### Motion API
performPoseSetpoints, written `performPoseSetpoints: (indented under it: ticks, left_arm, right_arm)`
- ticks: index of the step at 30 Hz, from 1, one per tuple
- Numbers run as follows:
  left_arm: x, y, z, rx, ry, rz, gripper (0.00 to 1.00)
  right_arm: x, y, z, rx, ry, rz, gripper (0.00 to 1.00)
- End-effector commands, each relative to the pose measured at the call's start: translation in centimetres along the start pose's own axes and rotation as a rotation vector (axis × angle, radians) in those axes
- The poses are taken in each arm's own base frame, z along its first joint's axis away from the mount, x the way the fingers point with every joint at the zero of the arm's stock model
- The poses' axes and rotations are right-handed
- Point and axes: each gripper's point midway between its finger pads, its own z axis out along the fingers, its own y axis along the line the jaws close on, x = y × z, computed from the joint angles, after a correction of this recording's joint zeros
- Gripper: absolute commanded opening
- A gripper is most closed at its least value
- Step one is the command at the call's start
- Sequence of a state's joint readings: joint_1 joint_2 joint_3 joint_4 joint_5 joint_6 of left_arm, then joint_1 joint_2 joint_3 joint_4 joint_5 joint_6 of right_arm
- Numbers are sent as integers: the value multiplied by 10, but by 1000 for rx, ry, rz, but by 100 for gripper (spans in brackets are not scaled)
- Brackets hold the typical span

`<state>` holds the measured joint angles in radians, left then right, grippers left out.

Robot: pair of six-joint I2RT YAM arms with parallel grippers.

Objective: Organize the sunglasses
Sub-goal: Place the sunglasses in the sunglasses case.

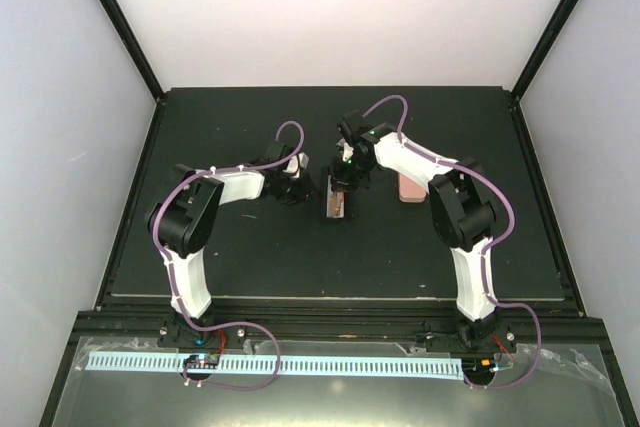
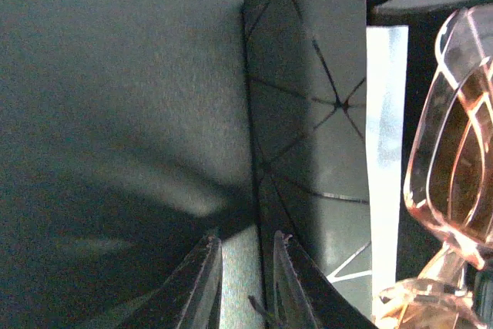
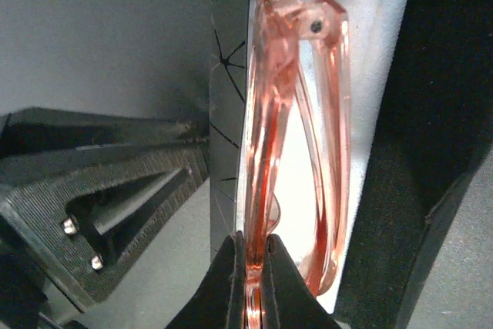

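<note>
An amber-pink pair of sunglasses [image 3: 266,113] hangs folded over the pale blue cloth [image 3: 377,28] that lies inside an open black case [image 1: 326,213]. My right gripper [image 3: 253,248] is shut on the rim of this pair, right above the case. In the left wrist view the same sunglasses [image 2: 454,152] show at the right edge, past the case's patterned flap [image 2: 308,113]. My left gripper [image 2: 245,267] sits at the case's left edge. Its jaws stand a little apart, with the thin flap edge running between them and the right fingertip [image 2: 286,263] over the flap.
A pink oblong case [image 1: 410,187] lies on the dark table [image 1: 250,257] just right of the right gripper. The two grippers are close together mid-table; the left gripper's body [image 3: 115,213] fills the left of the right wrist view.
</note>
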<state>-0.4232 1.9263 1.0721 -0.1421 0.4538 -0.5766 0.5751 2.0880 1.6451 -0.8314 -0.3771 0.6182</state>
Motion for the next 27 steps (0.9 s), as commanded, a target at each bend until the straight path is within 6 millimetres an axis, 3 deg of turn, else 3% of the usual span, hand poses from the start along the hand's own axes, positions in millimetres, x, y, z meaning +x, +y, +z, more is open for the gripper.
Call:
performPoseSetpoints:
  ticks: [1, 11, 20, 27]
  left_arm:
    - [16, 1, -2, -8, 30, -19, 21]
    - [16, -3, -7, -1, 25, -12, 22]
    - [16, -6, -9, 3, 24, -6, 22]
    - [15, -6, -9, 0, 22, -5, 22]
  right_arm:
    - [-7, 5, 5, -23, -13, 61, 1]
    - [-1, 12, 13, -78, 37, 63, 5]
    - [-4, 0, 6, -6, -18, 9, 21]
    - [-7, -15, -7, 87, -85, -26, 24]
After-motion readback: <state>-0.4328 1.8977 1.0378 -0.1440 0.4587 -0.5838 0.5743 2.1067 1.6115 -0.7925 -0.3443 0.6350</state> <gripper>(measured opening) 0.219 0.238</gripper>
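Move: Just under the right hand, which already holds the folded sunglasses, lies the open black sunglasses case, its middle about 5 cm below and some 1 cm ahead. The light cloth lies inside it at that same spot, roughly 6 cm below. The pink case stands about 18 cm to the right and 5 cm ahead, also 5 cm lower. From the left hand, the sunglasses case's middle is roughly 5 cm right and 2 cm ahead, about level in height. Settling the sunglasses towards the cloth in the black case, the right hand eases about 1 cm left and down, then opens its fingers from shut to roughly a quarter, freeing its pinch. With the fingers still astride the frame it slips some 1.5 cm back to the right and 1 cm lower. The left fingertips slide about 1 cm back along the case's left side. ##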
